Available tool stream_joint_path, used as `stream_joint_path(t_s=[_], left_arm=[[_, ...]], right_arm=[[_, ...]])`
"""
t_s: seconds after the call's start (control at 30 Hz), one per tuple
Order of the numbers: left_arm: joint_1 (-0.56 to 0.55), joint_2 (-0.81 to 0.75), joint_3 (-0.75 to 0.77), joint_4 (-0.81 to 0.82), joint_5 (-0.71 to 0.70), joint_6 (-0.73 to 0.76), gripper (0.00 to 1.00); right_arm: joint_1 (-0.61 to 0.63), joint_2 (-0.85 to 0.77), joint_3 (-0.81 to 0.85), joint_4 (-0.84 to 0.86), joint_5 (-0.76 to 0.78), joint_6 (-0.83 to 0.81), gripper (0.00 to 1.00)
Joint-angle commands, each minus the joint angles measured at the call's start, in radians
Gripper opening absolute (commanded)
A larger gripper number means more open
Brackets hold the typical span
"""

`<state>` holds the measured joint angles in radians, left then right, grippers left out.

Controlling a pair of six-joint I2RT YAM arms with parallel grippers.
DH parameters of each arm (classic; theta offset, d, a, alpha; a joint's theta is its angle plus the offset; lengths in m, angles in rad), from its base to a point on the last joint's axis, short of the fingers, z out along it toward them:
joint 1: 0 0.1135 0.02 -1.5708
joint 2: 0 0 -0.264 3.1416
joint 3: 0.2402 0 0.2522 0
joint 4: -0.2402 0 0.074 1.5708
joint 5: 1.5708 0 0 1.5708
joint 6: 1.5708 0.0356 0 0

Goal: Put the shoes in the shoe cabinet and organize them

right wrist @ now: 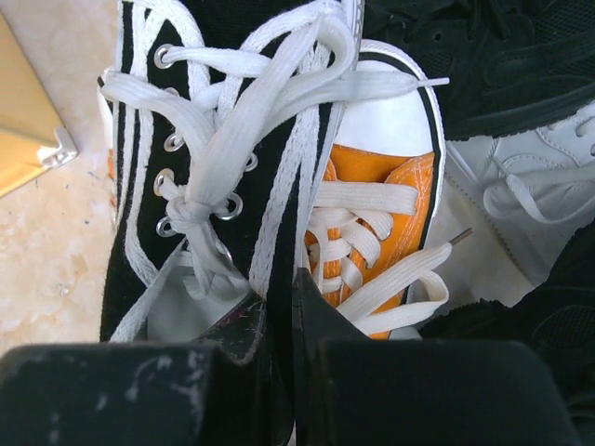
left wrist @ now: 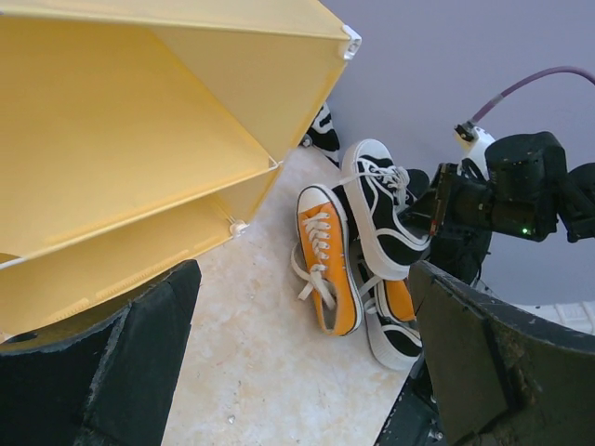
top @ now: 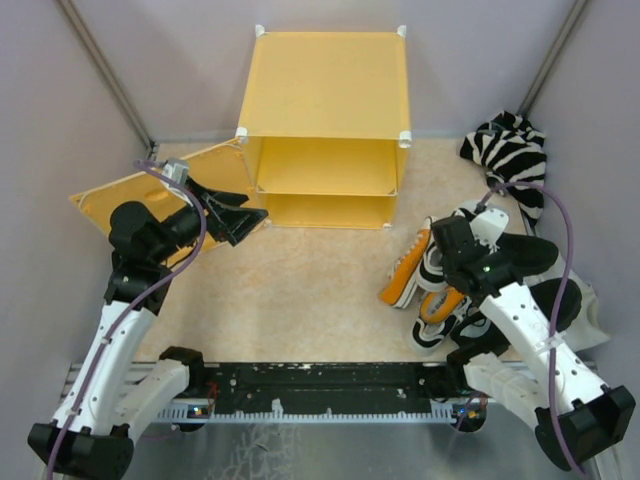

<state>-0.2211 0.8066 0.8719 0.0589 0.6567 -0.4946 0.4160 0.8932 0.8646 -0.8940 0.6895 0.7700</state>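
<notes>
The shoe cabinet (top: pixel 325 90) stands at the back, its front open and its door (top: pixel 150 195) swung out flat to the left. The shoes lie in a heap at the right. One orange sneaker (top: pixel 405 268) rests on its side and another orange one (right wrist: pixel 372 200) lies under a black-and-white sneaker (right wrist: pixel 232 121). My right gripper (right wrist: pixel 279 297) is shut on that black-and-white sneaker's side wall beside the laces. My left gripper (top: pixel 240 215) hovers open by the cabinet's lower left corner, with nothing between its fingers (left wrist: pixel 121 362).
A zebra-striped cloth (top: pixel 510 150) lies at the back right. More black and white footwear (right wrist: pixel 521 177) is piled under and behind my right arm. Grey walls close in both sides. Bare tabletop (top: pixel 300 300) stretches in front of the cabinet.
</notes>
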Motion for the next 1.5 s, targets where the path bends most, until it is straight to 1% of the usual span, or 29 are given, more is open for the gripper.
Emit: stream_joint_path(t_s=[0.0,0.07,0.17,0.23,0.3,0.33,0.43,0.53,0.6,0.73,0.8,0.9,0.93,1.03,1.07,1.1,1.13,1.17,1.23,1.47], left_arm=[[-0.004,0.006,0.006,0.002,-0.016,0.025,0.99],[-0.004,0.010,0.013,0.002,-0.017,0.024,0.99],[-0.004,0.014,0.020,0.002,-0.019,0.024,0.99],[-0.004,0.011,0.022,0.001,-0.024,0.025,0.99],[-0.004,0.011,0.021,-0.002,-0.031,0.027,0.99],[-0.005,0.013,0.021,-0.002,-0.033,0.026,0.99],[-0.004,0.016,0.024,-0.009,-0.037,0.026,0.99],[-0.005,0.015,0.026,-0.012,-0.036,0.025,0.99],[-0.006,0.012,0.026,-0.016,-0.039,0.024,0.99],[-0.005,0.010,0.028,-0.029,-0.050,0.035,0.99],[-0.006,0.008,0.031,-0.041,-0.056,0.042,0.99],[-0.006,0.003,0.040,-0.057,-0.061,0.051,0.99],[-0.006,0.002,0.043,-0.060,-0.062,0.055,0.99],[-0.005,0.000,0.045,-0.066,-0.069,0.061,0.99],[-0.005,0.000,0.045,-0.068,-0.070,0.063,0.99],[-0.006,0.000,0.047,-0.069,-0.069,0.063,0.99],[-0.006,0.001,0.047,-0.070,-0.067,0.063,0.99],[-0.006,0.001,0.048,-0.072,-0.067,0.064,0.99],[-0.006,0.000,0.051,-0.075,-0.064,0.066,0.99],[-0.006,0.005,0.050,-0.077,-0.068,0.070,0.99]], right_arm=[[-0.002,-0.063,0.104,0.037,-0.005,-0.056,0.00],[-0.002,-0.073,0.151,0.023,-0.053,-0.075,0.00],[0.007,-0.072,0.204,0.017,-0.174,-0.086,0.00],[0.049,-0.066,0.214,0.022,-0.220,-0.068,0.00],[0.158,-0.051,0.208,0.037,-0.202,-0.027,0.00],[0.257,-0.031,0.204,0.042,-0.167,0.003,0.00],[0.471,0.052,0.211,0.062,-0.063,0.083,0.00],[0.597,0.139,0.203,0.152,-0.060,0.108,0.00],[0.630,0.199,0.176,0.274,-0.115,0.073,0.00],[0.634,0.312,0.115,0.527,-0.193,-0.042,0.00],[0.633,0.385,0.106,0.603,-0.189,-0.087,0.00],[0.631,0.483,0.105,0.666,-0.178,-0.116,0.01],[0.630,0.512,0.106,0.685,-0.188,-0.122,0.07],[0.627,0.606,0.117,0.721,-0.233,-0.126,0.40],[0.628,0.633,0.122,0.724,-0.237,-0.120,0.49],[0.627,0.653,0.128,0.720,-0.239,-0.116,0.64],[0.627,0.668,0.134,0.708,-0.236,-0.112,0.76],[0.628,0.671,0.135,0.700,-0.231,-0.112,0.82],[0.631,0.647,0.116,0.701,-0.223,-0.121,0.85],[0.662,0.443,-0.017,0.689,-0.307,-0.141,0.85]])
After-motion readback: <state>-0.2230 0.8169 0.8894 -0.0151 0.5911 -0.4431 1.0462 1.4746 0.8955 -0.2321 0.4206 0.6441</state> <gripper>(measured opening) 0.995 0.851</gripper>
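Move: The right hand already holds the black sneaker by its heel end; the bare floor spot for the sneaker's middle lies about 34 cm to the hand's left, 6 cm ahead and 13 cm below. The cabinet's lower front edge runs some 14 cm beyond that spot. The leaning orange shoe stands about 13 cm left of the hand, 7 cm ahead and 11 cm below; the other orange shoe is almost beneath, 4 cm ahead, 2 cm left and 9 cm down. From the left hand the spot is about 11 cm right, 4 cm ahead and 33 cm below. Keeping its pinch on the black sneaker's heel end, the right hand lifts it some 6 cm off the shoe pile and sweeps it left to the open floor before the cabinet, about 30 cm in all, turning some 50 degrees counter-clockwise. On the way it sinks to roughly 9 cm below its starting height to lay the sneaker down, then the fingers open wide, let go of the heel, and the hand starts to rise with the fingers still either side of it. ##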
